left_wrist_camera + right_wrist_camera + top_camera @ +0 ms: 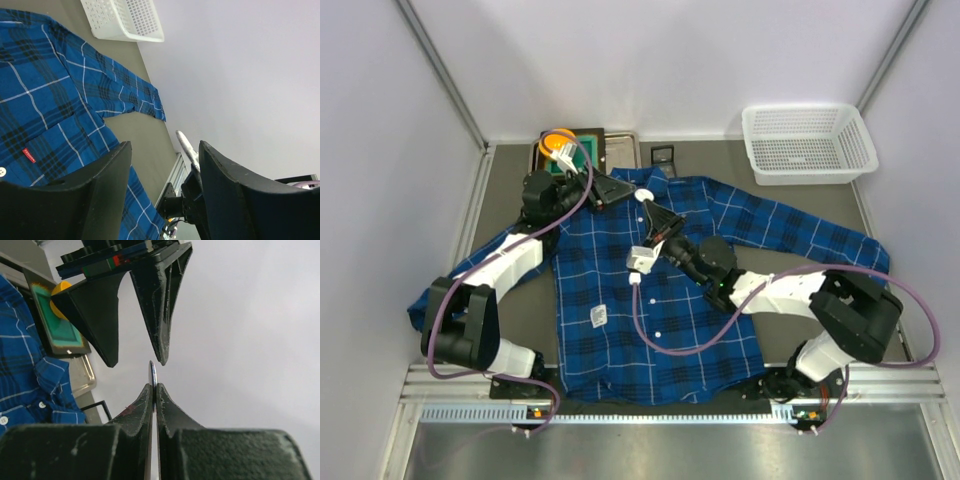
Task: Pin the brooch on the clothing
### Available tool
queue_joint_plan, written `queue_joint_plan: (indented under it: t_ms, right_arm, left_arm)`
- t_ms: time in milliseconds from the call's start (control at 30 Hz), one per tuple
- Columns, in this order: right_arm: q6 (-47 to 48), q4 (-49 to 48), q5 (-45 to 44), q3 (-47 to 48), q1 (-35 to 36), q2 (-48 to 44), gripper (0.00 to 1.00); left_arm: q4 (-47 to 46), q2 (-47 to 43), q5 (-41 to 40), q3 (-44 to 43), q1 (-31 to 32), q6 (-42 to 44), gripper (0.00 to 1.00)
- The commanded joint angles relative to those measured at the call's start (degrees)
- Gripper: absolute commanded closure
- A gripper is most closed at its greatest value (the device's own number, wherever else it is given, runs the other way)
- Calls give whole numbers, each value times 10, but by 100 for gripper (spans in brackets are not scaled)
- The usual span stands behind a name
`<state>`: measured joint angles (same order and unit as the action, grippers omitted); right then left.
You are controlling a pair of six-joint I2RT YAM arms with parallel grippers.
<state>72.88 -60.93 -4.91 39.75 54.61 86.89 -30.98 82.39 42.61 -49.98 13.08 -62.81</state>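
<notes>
The clothing (650, 300), a blue plaid shirt, lies spread flat on the table, collar at the far side. High above the collar, my right gripper (655, 212) is shut on the brooch (642, 196). The right wrist view shows the brooch (153, 371) edge-on, a thin disc sticking up out of my right gripper (153, 386). My left gripper (620, 190) faces it from the left, open, with its fingers (161, 315) just beyond the disc's edge. In the left wrist view the brooch (184, 144) stands ahead of my left gripper (165, 147), apart from both fingers.
A white mesh basket (808, 140) stands at the back right. At the back left an orange round dish (558, 143) sits on a green-topped block beside a metal tray (622, 148). A small black frame (663, 155) lies behind the collar. Walls close in the sides.
</notes>
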Motion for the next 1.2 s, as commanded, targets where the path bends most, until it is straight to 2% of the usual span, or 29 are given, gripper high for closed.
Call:
queue_joint_plan:
  t_ms: [0, 267, 500, 1033, 1067, 1167]
  right_arm:
    - [28, -50, -5, 3, 12, 13, 100]
    - [46, -70, -23, 14, 17, 35, 100]
    - [61, -82, -38, 26, 23, 57, 100]
    - [83, -125, -59, 39, 30, 88, 100]
    - [82, -125, -59, 38, 30, 88, 100]
    - [76, -123, -62, 41, 31, 90, 100]
  left_arm:
    - [-28, -3, 12, -4, 4, 11, 40]
    - [-35, -9, 20, 1, 4, 15, 48]
    - [-37, -2, 26, -3, 6, 12, 50]
    - [-13, 0, 21, -10, 10, 25, 62]
    - [-14, 1, 21, -10, 10, 24, 64]
    - [-29, 2, 27, -8, 10, 21, 81]
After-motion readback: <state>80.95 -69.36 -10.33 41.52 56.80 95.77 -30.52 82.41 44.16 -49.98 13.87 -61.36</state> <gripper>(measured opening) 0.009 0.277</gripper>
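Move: The brooch, pinched in the shut right fingers, sits just off the left hand's open fingertips, about 3 cm to its right, 1 cm back and 1 cm above. The left fingertips lie some 3 cm ahead of the right hand, 4 cm left and 1 cm lower. From the left hand the shirt collar is roughly 13 cm ahead, and the red tag some 3 cm back and 5 cm right, both about 25 cm below. Right hand lowers the held brooch about 1.5 cm and leftward between the left fingers, which partly close around it. ##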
